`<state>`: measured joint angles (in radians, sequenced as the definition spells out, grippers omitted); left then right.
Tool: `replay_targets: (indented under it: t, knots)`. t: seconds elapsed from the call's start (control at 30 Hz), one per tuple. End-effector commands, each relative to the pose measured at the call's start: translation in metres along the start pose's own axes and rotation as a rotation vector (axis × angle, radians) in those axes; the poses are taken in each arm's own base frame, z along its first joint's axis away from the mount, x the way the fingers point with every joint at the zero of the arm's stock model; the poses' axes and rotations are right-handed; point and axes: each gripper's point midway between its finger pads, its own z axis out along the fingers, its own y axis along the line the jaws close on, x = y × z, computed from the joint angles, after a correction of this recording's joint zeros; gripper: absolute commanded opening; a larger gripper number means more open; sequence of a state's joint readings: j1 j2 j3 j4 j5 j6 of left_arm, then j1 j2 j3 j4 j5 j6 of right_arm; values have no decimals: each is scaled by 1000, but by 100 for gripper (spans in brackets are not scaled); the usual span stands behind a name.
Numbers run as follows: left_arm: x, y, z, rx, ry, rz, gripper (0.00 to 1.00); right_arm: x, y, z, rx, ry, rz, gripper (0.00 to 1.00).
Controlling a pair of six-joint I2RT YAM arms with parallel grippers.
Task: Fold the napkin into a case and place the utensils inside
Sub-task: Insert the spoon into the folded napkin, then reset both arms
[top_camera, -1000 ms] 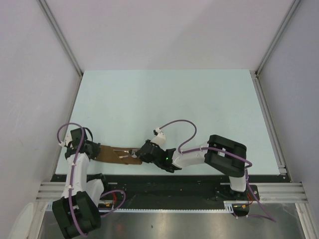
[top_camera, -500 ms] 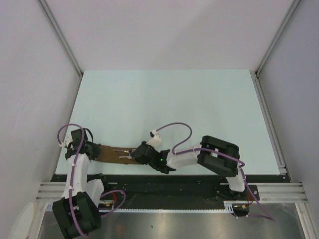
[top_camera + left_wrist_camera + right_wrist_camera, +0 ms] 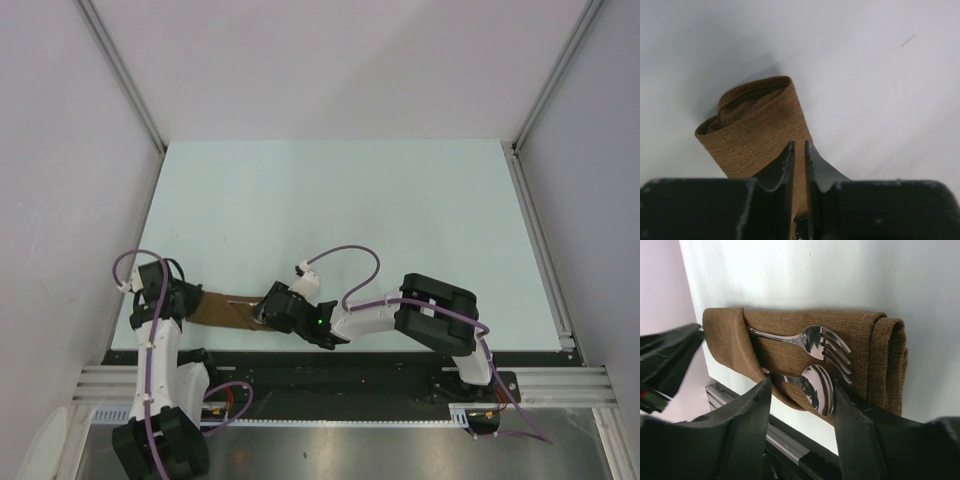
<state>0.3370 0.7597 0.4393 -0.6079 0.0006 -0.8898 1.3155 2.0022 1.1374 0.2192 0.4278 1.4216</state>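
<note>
The brown napkin (image 3: pixel 222 309) lies folded into a narrow case near the table's front edge. In the right wrist view the case (image 3: pixel 860 327) holds the utensils: a fork (image 3: pixel 822 342) and a spoon (image 3: pixel 817 382), handles tucked under a cloth flap, heads showing. My right gripper (image 3: pixel 263 312) (image 3: pixel 801 385) is open at the case's right end, its fingers either side of the spoon bowl without pinching it. My left gripper (image 3: pixel 192 302) (image 3: pixel 799 145) sits at the left end of the napkin (image 3: pixel 755 125), jaws a narrow slit apart with cloth showing through the gap.
A black and metal rail (image 3: pixel 350 375) (image 3: pixel 785 440) runs right along the near table edge beside the case. The left arm's dark gripper body (image 3: pixel 665 360) shows at the left of the right wrist view. Pale table surface (image 3: pixel 350 220) stretches behind, walled on three sides.
My right gripper has slid left along the case and opened from shut. The left jaws have parted slightly. The case has stayed in place.
</note>
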Motion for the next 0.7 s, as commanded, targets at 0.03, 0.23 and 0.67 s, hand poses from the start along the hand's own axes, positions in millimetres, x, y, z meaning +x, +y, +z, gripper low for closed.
replay_targets:
  t: [0.03,0.23,0.67]
  knots:
    - [-10,-32,-18,162,-32,32,23,-7,1,-19,18,-4,-41,62]
    - [-4,-70,-37,371,-8,133,34,-14,-8,-32,67,9,-129,69]
    - [110,-188,-139,922,119,769,58,-129,-64,-146,205,-175,-595,85]
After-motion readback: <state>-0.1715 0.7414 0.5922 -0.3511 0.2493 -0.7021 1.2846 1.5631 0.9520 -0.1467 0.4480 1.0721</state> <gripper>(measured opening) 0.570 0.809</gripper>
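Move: The spoon's bowl sits right between my half-open right fingers, about 1 cm below; its handle is already in the napkin pocket. The fork's head is some 3 cm farther out and 1 cm to the right, and the napkin's middle about 6 cm left and 1 cm out. From my nearly shut left hand, at the napkin's far left corner, the bowl lies about 15 cm right, 4 cm back and 2 cm lower; the napkin's middle is about 9 cm right and 3 cm back. I back my right hand off the spoon to the right, slowly at first and then quickly, about 11 cm in all and rising 5 cm near the end, spreading the fingers wider. My left hand goes up and a little forward from the napkin's left end, then swings right about 15 cm in front of the napkin, its fingers opening as the wrist turns some 45 degrees clockwise and tips up. ##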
